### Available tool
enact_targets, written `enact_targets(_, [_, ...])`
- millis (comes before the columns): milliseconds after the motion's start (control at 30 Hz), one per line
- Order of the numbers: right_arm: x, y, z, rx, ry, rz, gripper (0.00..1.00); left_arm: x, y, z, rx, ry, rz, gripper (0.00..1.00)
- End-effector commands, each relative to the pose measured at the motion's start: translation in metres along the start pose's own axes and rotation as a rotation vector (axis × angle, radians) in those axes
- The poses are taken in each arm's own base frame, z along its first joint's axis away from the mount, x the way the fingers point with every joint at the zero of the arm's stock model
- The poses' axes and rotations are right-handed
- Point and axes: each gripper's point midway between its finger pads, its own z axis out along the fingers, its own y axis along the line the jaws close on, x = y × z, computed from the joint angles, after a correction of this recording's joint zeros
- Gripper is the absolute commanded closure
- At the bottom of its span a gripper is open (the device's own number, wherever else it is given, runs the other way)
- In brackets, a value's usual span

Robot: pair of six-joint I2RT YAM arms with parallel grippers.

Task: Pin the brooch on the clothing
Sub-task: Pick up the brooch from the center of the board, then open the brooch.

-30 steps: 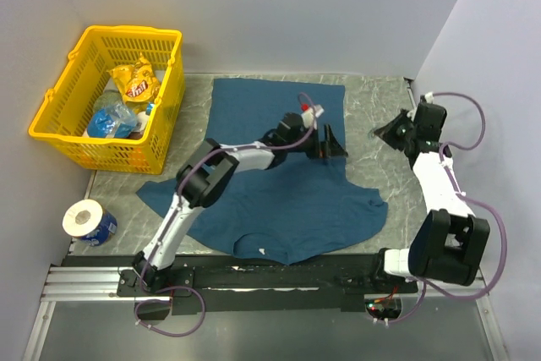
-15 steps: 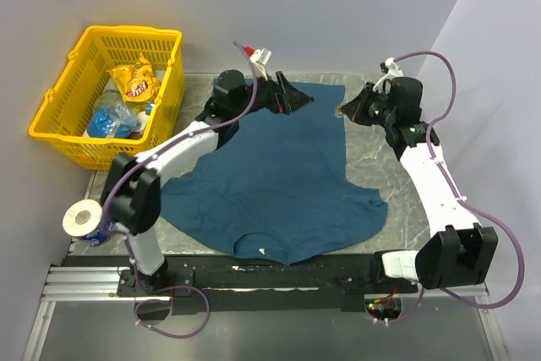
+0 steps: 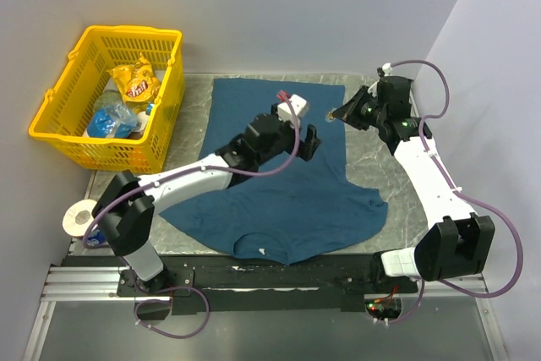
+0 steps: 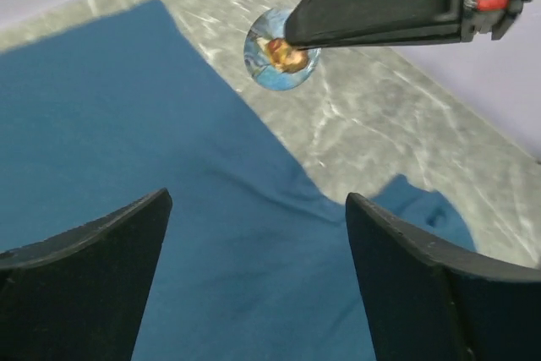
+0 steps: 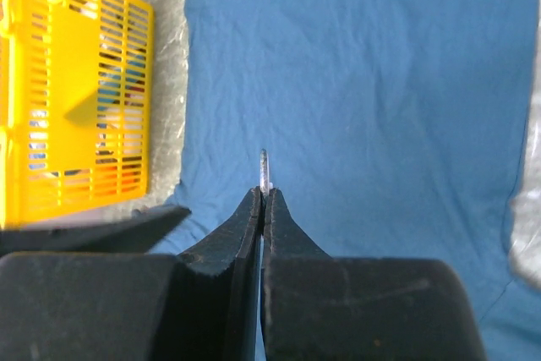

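The clothing (image 3: 279, 200) is a dark teal T-shirt spread flat on the table, also seen in the left wrist view (image 4: 127, 124) and the right wrist view (image 5: 380, 82). My right gripper (image 3: 336, 114) (image 5: 263, 192) is shut on the brooch (image 5: 264, 166), which shows edge-on between its fingertips, above the shirt's right edge. In the left wrist view the brooch (image 4: 281, 50) is a small round disc with a blue and gold-brown face. My left gripper (image 3: 309, 143) (image 4: 255, 200) hovers open over the shirt, just left of the brooch and holding nothing.
A yellow basket (image 3: 118, 156) (image 5: 76, 99) with snack bags stands at the far left. A white paper roll (image 3: 84, 220) sits at the near left. Grey marble tabletop (image 3: 380, 166) shows to the right of the shirt. Walls close in on both sides.
My left gripper has swung from the shirt's far hem back to its right middle, close to the right gripper. The right gripper moved little and still holds the brooch.
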Motion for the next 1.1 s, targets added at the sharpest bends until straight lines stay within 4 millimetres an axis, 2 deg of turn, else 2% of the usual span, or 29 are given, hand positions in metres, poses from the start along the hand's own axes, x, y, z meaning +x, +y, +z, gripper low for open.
enact_targets(0, [-0.015, 0.013, -0.007, 0.002, -0.041, 0.06, 1.0, -0.034, 0.011, 0.001, -0.177, -0.156, 0.13, 0.12])
enact_targets(133, [-0.01, 0.01, -0.005, 0.005, -0.024, 0.07, 1.0, -0.035, 0.0, 0.007, -0.2, -0.188, 0.191, 0.12])
enact_targets(267, [-0.005, 0.008, -0.001, 0.006, -0.004, 0.082, 1.0, -0.026, -0.011, 0.019, -0.219, -0.172, 0.276, 0.13])
enact_targets(300, [-0.005, 0.009, -0.001, 0.003, -0.003, 0.086, 1.0, -0.03, -0.015, 0.021, -0.216, -0.185, 0.28, 0.13])
enact_targets(367, [-0.005, 0.009, -0.001, 0.0, -0.001, 0.087, 1.0, -0.024, -0.021, 0.028, -0.205, -0.17, 0.303, 0.14])
enact_targets(400, [-0.004, 0.009, -0.001, 0.0, 0.003, 0.087, 1.0, -0.028, -0.022, 0.03, -0.21, -0.178, 0.302, 0.14])
enact_targets(467, [-0.004, 0.01, -0.002, -0.003, 0.003, 0.084, 1.0, -0.024, -0.025, 0.036, -0.221, -0.17, 0.315, 0.17])
enact_targets(700, [0.004, 0.008, -0.002, -0.006, 0.028, 0.083, 1.0, -0.034, -0.037, 0.047, -0.206, -0.202, 0.337, 0.23])
enact_targets(800, [0.006, 0.007, -0.002, -0.012, 0.033, 0.084, 1.0, -0.033, -0.04, 0.053, -0.204, -0.197, 0.35, 0.26])
enact_targets(900, [0.008, 0.008, -0.002, -0.017, 0.041, 0.082, 1.0, -0.031, -0.044, 0.057, -0.197, -0.195, 0.358, 0.32])
enact_targets(1067, [0.007, 0.012, -0.004, -0.032, 0.042, 0.082, 1.0, -0.024, -0.045, 0.066, -0.207, -0.178, 0.364, 0.6])
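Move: The brooch, held up in the shut tips of the right gripper, hangs roughly 4 cm ahead of the left hand, 6 cm to its right and some 2 cm above it; from the right hand point it is barely 2 cm left, 1 cm ahead and 1 cm below. The right fingertips lie about 3 cm ahead and 8 cm right of the left hand. The spread clothing's middle is about 8 cm back, 9 cm left and 24 cm below the left hand. Towards the brooch, which the right gripper keeps pinched nearly still, the left hand slides about 7 cm right and slightly forward, ending level after a small rise and dip. Its fingertips tip up some 20 degrees with a slight counter-clockwise swing, while the wide-open fingers close to about half, fastest at the end, around the brooch's near edge. ##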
